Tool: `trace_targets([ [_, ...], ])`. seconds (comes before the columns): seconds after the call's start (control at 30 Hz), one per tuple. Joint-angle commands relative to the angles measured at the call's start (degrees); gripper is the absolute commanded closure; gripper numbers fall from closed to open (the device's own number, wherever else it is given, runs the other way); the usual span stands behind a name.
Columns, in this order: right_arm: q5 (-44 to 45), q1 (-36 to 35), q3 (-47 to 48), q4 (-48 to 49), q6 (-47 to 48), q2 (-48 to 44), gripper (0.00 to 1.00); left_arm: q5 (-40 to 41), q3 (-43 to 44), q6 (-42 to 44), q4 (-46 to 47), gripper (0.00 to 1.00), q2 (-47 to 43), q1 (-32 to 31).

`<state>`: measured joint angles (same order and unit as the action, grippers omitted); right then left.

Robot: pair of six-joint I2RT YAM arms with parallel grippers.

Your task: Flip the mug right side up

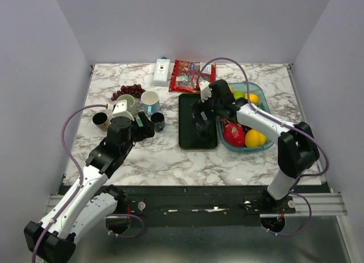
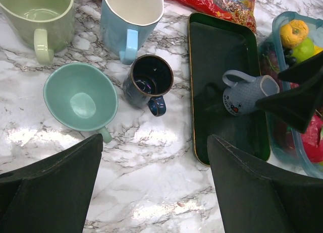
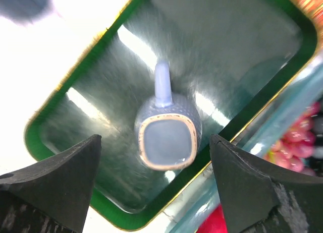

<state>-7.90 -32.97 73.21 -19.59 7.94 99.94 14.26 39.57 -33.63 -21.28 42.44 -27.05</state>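
Observation:
A grey-blue dotted mug (image 3: 167, 133) stands on the dark green tray (image 3: 232, 46) with its mouth down and its handle pointing away from me. My right gripper (image 3: 155, 138) hovers open directly above it, one finger on each side, touching nothing. The left wrist view shows the same mug (image 2: 246, 95) upside down on the tray (image 2: 217, 51), with the right fingers (image 2: 292, 103) just beside it. In the top view the right gripper (image 1: 200, 122) hides most of the mug. My left gripper (image 2: 154, 142) is open over bare marble, empty, left of the tray.
Left of the tray stand a teal cup (image 2: 81, 97), a small dark blue mug (image 2: 149, 81), a light blue mug (image 2: 128, 16) and a green mug (image 2: 40, 16). A fruit container (image 1: 250, 147) borders the tray's right side. A snack bag (image 1: 190, 75), white box (image 1: 162, 71) and grapes (image 1: 128, 91) sit behind.

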Motion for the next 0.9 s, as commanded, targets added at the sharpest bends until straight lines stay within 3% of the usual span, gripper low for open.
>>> trace_targets([
  [0.0, 0.0, 0.2, -1.0, 9.3, -7.0, -6.1, 0.05, -0.6, -0.5, 0.6, 0.6, 0.08, -1.1, 0.3],
  [0.13, 3.8, 0.1, 4.3, 9.0, -14.2, -4.0, 0.08, -0.7, -0.4, 0.6, 0.7, 0.08, -1.3, 0.4],
  [0.23, 7.5, -0.1, 10.1, 3.0, -19.8, 2.2, 0.29, -0.7, -0.6, 0.5, 0.7, 0.08, -1.5, 0.4],
  [0.27, 7.6, -0.2, 13.9, -1.1, -22.0, 3.8, 0.44, -0.6, -0.6, 0.5, 0.7, 0.08, -1.5, 0.4],
  [0.33, 13.2, -0.7, 17.4, -4.8, -24.2, 7.9, 0.57, -0.6, -0.5, 0.4, 0.6, 0.08, -1.7, 0.4],
  [0.37, 14.4, -1.0, 18.4, -7.4, -25.4, 8.8, 0.69, -0.6, -0.7, 0.4, 0.7, 0.08, -1.7, 0.4],
  [0.47, 18.3, -1.8, 22.1, -11.9, -26.1, 12.5, 0.81, -0.7, -0.9, 0.3, 0.8, 0.08, -1.8, 0.4],
  [0.67, 24.1, -3.2, 29.8, -20.4, -24.6, 20.0, 0.89, -0.7, -1.1, 0.2, 1.0, 0.08, -1.6, 0.4],
  [0.87, 23.5, -5.2, 31.8, -20.8, -18.9, 22.3, 0.89, -0.7, -1.1, 0.1, 1.2, 0.08, -1.4, 0.4],
])
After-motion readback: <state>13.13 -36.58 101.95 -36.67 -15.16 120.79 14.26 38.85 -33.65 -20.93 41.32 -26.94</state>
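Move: The right hand, wide open, is just above the grey mug, which stands upside down in the tray with its handle jutting forward and left; its middle is about 5 cm below the hand and 1 cm to its right. The red fruit in the basin lies some 14 cm right and 4 cm back, the navy mug about 18 cm left and 1 cm ahead. From the left hand the grey mug is roughly 23 cm right, 9 cm ahead and 15 cm lower. The right hand, already free of the grey mug, climbs about 8 cm and swings forward some 7 cm with a little left, up over the mug to its far side, its fingers going from wide open to nearly shut on nothing. There it sinks some 10 cm to slightly below its starting height, close beside the handle, having turned about 30 degrees clockwise; whether the closed tips touch the mug can't be seen. ##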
